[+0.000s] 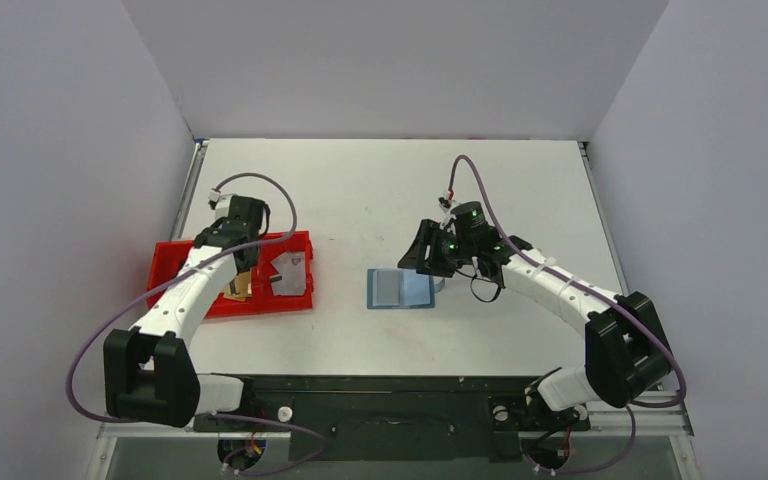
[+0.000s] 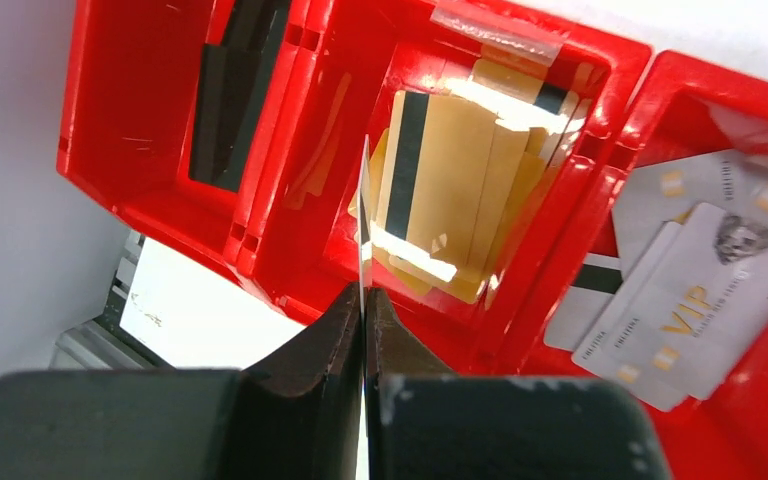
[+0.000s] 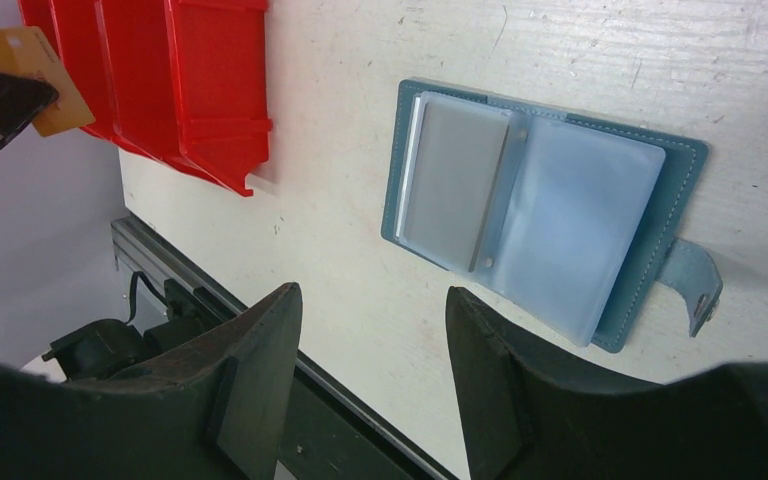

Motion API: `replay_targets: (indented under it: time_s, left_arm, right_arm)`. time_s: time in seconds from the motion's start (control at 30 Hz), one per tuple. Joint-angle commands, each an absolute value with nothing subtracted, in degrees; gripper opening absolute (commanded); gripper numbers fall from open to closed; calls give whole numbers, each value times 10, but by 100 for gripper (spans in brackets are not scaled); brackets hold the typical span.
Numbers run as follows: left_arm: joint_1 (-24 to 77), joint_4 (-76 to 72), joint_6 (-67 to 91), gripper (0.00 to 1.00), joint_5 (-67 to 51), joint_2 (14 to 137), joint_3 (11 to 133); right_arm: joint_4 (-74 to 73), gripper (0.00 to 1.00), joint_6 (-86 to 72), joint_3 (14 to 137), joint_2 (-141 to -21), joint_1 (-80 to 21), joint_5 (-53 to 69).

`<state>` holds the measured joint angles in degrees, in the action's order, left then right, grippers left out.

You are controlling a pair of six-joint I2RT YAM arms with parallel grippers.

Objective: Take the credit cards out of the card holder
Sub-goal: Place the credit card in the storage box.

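Note:
The blue card holder lies open on the table, clear sleeves up. A dark grey credit card sits in its left sleeve, and its tab sticks out at the right. My right gripper hovers open beside the holder, touching nothing. My left gripper is shut on a thin tan credit card, seen edge-on. It holds this card above the middle compartment of the red tray. The right wrist view shows the same tan card flat-on.
The red tray sits at the table's left. Its middle compartment holds several tan cards, the right one silver cards, the left one dark cards. Grey walls enclose the table.

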<state>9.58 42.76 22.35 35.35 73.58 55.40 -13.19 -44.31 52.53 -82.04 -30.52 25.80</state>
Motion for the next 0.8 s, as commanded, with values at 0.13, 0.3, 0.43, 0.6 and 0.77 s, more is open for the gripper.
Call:
replay_targets:
  time_s: [0.13, 0.3, 0.43, 0.6, 0.77]
  left_arm:
    - [80, 400, 199, 0, 378, 824, 583]
    - [76, 414, 198, 0, 379, 856, 591]
    - [64, 417, 205, 18, 346, 863, 594]
    - [62, 423, 212, 35, 343, 859, 600]
    - [61, 422, 217, 42, 332, 833, 601]
  right_arm:
    - [-151, 51, -412, 533, -779, -305, 269]
    - [-153, 51, -406, 527, -767, -305, 268]
    - [-156, 52, -401, 527, -762, -305, 266]
    - [-164, 51, -398, 528, -760, -305, 267]
    - [-167, 52, -398, 535, -769, -310, 260]
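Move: The gold cards in the storage box's middle compartment, where the held gold card is being taken, lie about 5 cm ahead of the left hand, 2 cm to its left and 10 cm below it. At about that depth, the black cards lie some 7 cm ahead and 13 cm to the left, the white cards about 7 cm ahead and 10 cm to the right. From the empty right hand the gold cards are roughly 39 cm to the left, 4 cm ahead and 10 cm lower. The gold card, still pinched in the left fingers, is carried about 5 cm down into the middle compartment with a slight drift left, while the wrist tips the fingers some 10 degrees further down. The descent stops just above the gold cards; there the fingers spread from shut to nearly half open and let go of the card. The empty right hand eases about 2 cm back and up. ##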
